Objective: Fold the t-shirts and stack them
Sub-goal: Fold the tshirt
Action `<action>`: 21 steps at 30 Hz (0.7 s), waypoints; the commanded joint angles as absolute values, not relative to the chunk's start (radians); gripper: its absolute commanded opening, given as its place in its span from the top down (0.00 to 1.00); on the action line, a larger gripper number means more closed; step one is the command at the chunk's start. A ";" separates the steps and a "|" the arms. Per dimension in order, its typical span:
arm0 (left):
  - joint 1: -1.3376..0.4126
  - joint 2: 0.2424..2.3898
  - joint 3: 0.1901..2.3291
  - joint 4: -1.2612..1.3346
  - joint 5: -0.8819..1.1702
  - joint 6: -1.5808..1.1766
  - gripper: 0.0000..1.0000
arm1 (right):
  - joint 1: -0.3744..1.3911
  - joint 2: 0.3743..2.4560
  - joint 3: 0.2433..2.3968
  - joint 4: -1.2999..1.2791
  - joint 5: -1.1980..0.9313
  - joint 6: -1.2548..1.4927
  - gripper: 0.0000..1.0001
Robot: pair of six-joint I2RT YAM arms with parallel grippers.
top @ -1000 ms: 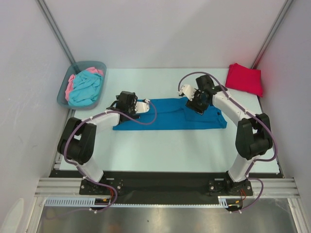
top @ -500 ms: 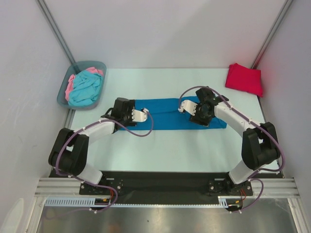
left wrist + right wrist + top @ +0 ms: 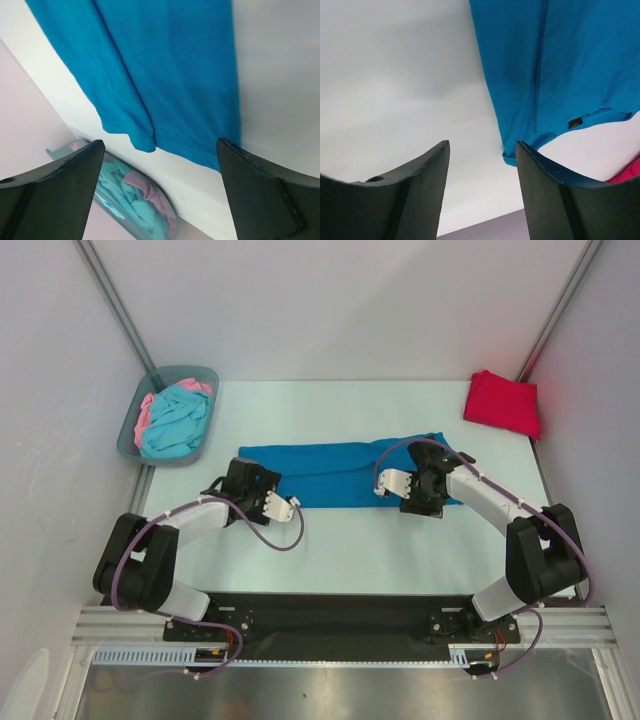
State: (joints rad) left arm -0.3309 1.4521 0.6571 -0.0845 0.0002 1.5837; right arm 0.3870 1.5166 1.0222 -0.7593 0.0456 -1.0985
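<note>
A deep blue t-shirt lies flat on the table as a long folded strip. Its left end fills the left wrist view, and its right end with a small tag fills the right wrist view. My left gripper hovers at the strip's near left corner, open, with nothing between its fingers. At the near right end my right gripper is also open and empty. A bright red t-shirt lies folded at the back right.
A grey-blue bin at the back left holds a turquoise t-shirt and a pink one; this bin also shows past the left fingers. White walls enclose the table on three sides.
Both grippers have drawn back from over the blue shirt toward its near edge. The shirt lies about where it did.
</note>
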 commanded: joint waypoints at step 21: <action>-0.325 1.370 0.752 -0.609 0.094 1.427 0.00 | 0.364 1.480 1.057 -0.796 0.075 -1.117 0.40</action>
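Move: The left hand is low over the left end of the folded blue t-shirt, whose near-left corner lies about 4 cm back, 4 cm to its left and roughly 2 cm below it. The shirt's far-left corner is some 10 cm ahead and 4 cm left, and the bin of shirts about 24 cm ahead and 19 cm left. From the right hand that near-left corner is roughly 43 cm to the left, 1 cm ahead and 4 cm lower. The left hand, jaws staying wide open and empty, first rises a little under 3 cm off the blue t-shirt's left end, then draws back towards its base and sinks again, some 8 cm back in all, crossing the shirt's near edge to end low over bare table just behind the near-left corner. Along the way its wrist tips about 25 degrees, so that the forward-slanting fingers come to point more nearly straight down, while the part-open right hand hovers almost in place just behind the near edge at the shirt's right end, rising only about a centimetre. ##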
